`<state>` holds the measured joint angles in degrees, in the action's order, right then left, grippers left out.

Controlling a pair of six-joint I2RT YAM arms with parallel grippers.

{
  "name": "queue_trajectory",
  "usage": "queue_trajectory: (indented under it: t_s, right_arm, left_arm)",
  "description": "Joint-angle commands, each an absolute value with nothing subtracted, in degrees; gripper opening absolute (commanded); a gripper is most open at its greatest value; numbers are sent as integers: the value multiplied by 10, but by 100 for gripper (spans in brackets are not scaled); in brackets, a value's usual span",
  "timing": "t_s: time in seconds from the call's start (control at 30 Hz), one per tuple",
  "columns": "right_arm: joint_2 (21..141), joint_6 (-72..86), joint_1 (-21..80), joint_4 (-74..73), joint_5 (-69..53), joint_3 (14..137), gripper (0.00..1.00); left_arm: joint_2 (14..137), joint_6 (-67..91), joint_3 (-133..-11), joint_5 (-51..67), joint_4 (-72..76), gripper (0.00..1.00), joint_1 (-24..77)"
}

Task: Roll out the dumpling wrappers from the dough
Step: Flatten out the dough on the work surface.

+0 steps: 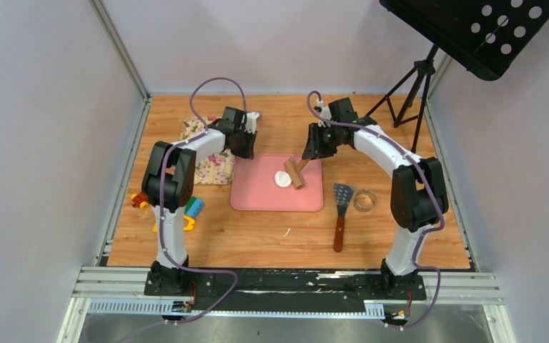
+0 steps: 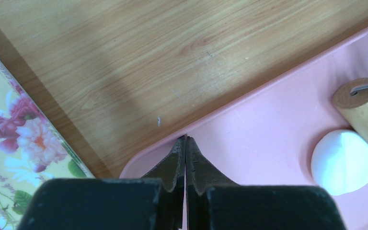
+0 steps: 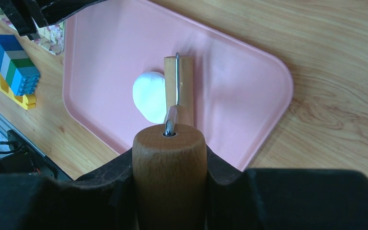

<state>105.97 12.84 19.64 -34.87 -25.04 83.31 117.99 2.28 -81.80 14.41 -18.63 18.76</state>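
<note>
A lump of white dough [image 1: 283, 179] [image 3: 149, 95] [image 2: 345, 162], partly flattened, lies on the pink board [image 1: 257, 196] [image 3: 100, 52] [image 2: 268, 124]. A small wooden roller [image 1: 296, 174] [image 3: 179, 84] rests on the board against the dough's right side. Its wooden handle [image 3: 169, 172] is clamped in my right gripper [image 1: 310, 154] [image 3: 169, 165], which is shut on it. My left gripper [image 1: 244, 146] [image 2: 186, 140] is shut and empty, its tips at the board's far left corner, well left of the dough. No dumpling wrappers are in view.
A spatula [image 1: 340, 211] and a small glass bowl [image 1: 364, 199] lie right of the board. A floral cloth [image 1: 213, 166] [image 2: 14, 153] sits to its left, with toy blocks [image 1: 190, 209] [image 3: 15, 67] nearer the front. A tripod stand [image 1: 409, 93] is at the back right.
</note>
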Motion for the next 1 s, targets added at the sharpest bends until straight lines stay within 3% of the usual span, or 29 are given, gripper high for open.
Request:
queue_trajectory:
  t_s: [0.0, 0.4, 0.6, 0.8, 0.97]
  right_arm:
    - [1083, 159, 222, -307, -279, 860, 0]
    - [1089, 109, 254, -308, -218, 932, 0]
    - [1074, -23, 252, -399, -233, 1044, 0]
    - [1141, -171, 265, -564, -311, 1185, 0]
    - [1154, -314, 302, -614, -309, 1165, 0]
  left_arm:
    - [1196, 22, -822, 119, -196, 0, 186]
    - [1193, 22, -821, 124, -197, 0, 186]
    - [1191, 22, -821, 125, -195, 0, 186]
    - [1193, 21, -823, 122, -196, 0, 186]
    - [1192, 19, -822, 120, -197, 0, 186]
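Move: I hold the roller tool in my right hand, its lower roller about 5 cm to my left, 1 cm ahead and 10 cm below. The dough lies against that roller's left side, some 8 cm left of my hand, 1 cm back and 10 cm down. The spatula's middle is about 7 cm to the right and 13 cm back. From my left hand, the dough is around 9 cm right, 8 cm back and just below. I bring the roller leftward low over the dough, my right hand going about 4 cm left and a little forward. Then I lift it quickly, roughly 12 cm up and slightly farther left and forward, tilting the fingers up some 25 degrees and turning nearly 30 degrees counter-clockwise, the handle still gripped. My left hand stays shut and still at the tray's far-left rim. ##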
